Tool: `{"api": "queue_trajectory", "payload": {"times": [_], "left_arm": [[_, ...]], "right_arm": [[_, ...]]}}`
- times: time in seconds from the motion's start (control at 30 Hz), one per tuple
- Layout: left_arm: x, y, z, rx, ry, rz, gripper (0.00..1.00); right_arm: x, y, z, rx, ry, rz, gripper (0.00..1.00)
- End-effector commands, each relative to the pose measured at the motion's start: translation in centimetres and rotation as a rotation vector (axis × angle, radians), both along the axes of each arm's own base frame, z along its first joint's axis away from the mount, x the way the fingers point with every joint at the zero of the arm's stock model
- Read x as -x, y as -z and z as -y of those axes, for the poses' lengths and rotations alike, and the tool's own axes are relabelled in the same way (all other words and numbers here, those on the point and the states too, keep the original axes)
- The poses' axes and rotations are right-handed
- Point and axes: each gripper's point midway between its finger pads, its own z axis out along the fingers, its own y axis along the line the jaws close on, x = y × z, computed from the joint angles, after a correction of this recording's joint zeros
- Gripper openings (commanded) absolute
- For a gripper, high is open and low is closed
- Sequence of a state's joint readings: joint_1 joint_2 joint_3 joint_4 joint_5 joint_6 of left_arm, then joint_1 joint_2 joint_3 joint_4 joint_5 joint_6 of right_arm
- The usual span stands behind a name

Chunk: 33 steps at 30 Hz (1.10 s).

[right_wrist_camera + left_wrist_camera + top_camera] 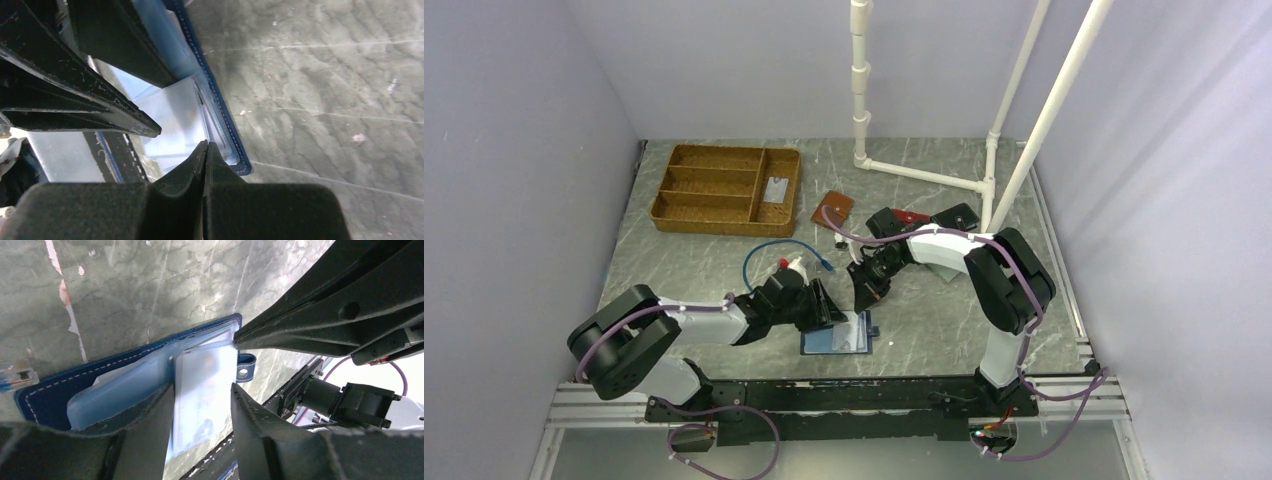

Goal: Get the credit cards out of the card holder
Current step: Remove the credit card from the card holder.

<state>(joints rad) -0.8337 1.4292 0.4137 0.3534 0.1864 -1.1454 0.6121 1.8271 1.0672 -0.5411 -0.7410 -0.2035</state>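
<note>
The navy blue card holder [836, 338] lies open on the table in front of both arms, lighter blue inside up [120, 385]. A pale credit card [205, 410] lies within the holder's edges. My left gripper [202, 386] is open, one finger on each side of that card, with gaps showing [827, 310]. My right gripper [206, 144] is shut, its tips pressed together at the edge of the pale card [175, 115], beside the holder's stitched rim [235, 145]. Whether a card is pinched between them I cannot tell. In the top view it [862, 298] hangs just above the holder.
A wicker tray [686, 188] stands at the back left with a pale card [776, 190] in its right compartment. A tan-brown wallet [833, 210], a red wallet [911, 216] and a blue cable [769, 262] lie mid-table. A white pipe frame [924, 175] rises behind.
</note>
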Motion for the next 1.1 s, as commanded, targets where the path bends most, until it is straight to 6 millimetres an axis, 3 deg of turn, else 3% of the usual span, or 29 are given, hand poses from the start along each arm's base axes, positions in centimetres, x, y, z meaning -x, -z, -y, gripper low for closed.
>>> {"api": "queue_trajectory", "payload": {"times": [0.0, 0.47, 0.63, 0.73, 1.07], "left_arm": [[-0.1, -1.5, 0.2, 0.039, 0.000, 0.025, 0.51], [1.4, -2.8, -0.1, -0.004, 0.146, 0.088, 0.63], [1.8, -3.7, 0.4, 0.020, 0.203, 0.124, 0.76], [1.8, -4.1, 0.7, 0.035, 0.228, 0.138, 0.78], [1.6, -2.7, 0.8, -0.077, 0.218, 0.076, 0.83]], "right_arm": [[0.3, -3.5, -1.5, -0.138, -0.037, -0.016, 0.00], [0.0, -4.7, -2.1, -0.226, 0.046, -0.100, 0.00], [-0.2, -4.7, -2.3, -0.242, 0.078, -0.122, 0.00], [-0.2, -4.6, -2.4, -0.252, 0.090, -0.138, 0.00], [0.2, -5.3, -3.0, -0.302, 0.111, -0.209, 0.00]]}}
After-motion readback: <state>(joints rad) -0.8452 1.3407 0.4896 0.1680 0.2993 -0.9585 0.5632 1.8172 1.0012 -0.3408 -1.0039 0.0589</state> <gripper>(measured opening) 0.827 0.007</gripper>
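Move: The card sleeve's middle lies about 2 cm back, 2 cm right and 2 cm below the left hand. The right hand is at the sleeve's far right corner, so the sleeve's middle is roughly 4 cm back, 1 cm left and 2 cm below it. From the left hand, the blue flap is some 4 cm back and 4 cm left, the strap 2 cm back and 6 cm right, and the clear plug 3 cm ahead and 6 cm left, all some 3 cm lower. Still pinching the clear sleeve by its far right corner, the right hand peels it up about 3 cm and leftward about 2 cm, its wrist tilting some 20 degrees so the fingers point more level. The left hand's half-open fingers spread wide around the sleeve as it rises and draws back, roughly 2 cm each way, turning slightly clockwise. ##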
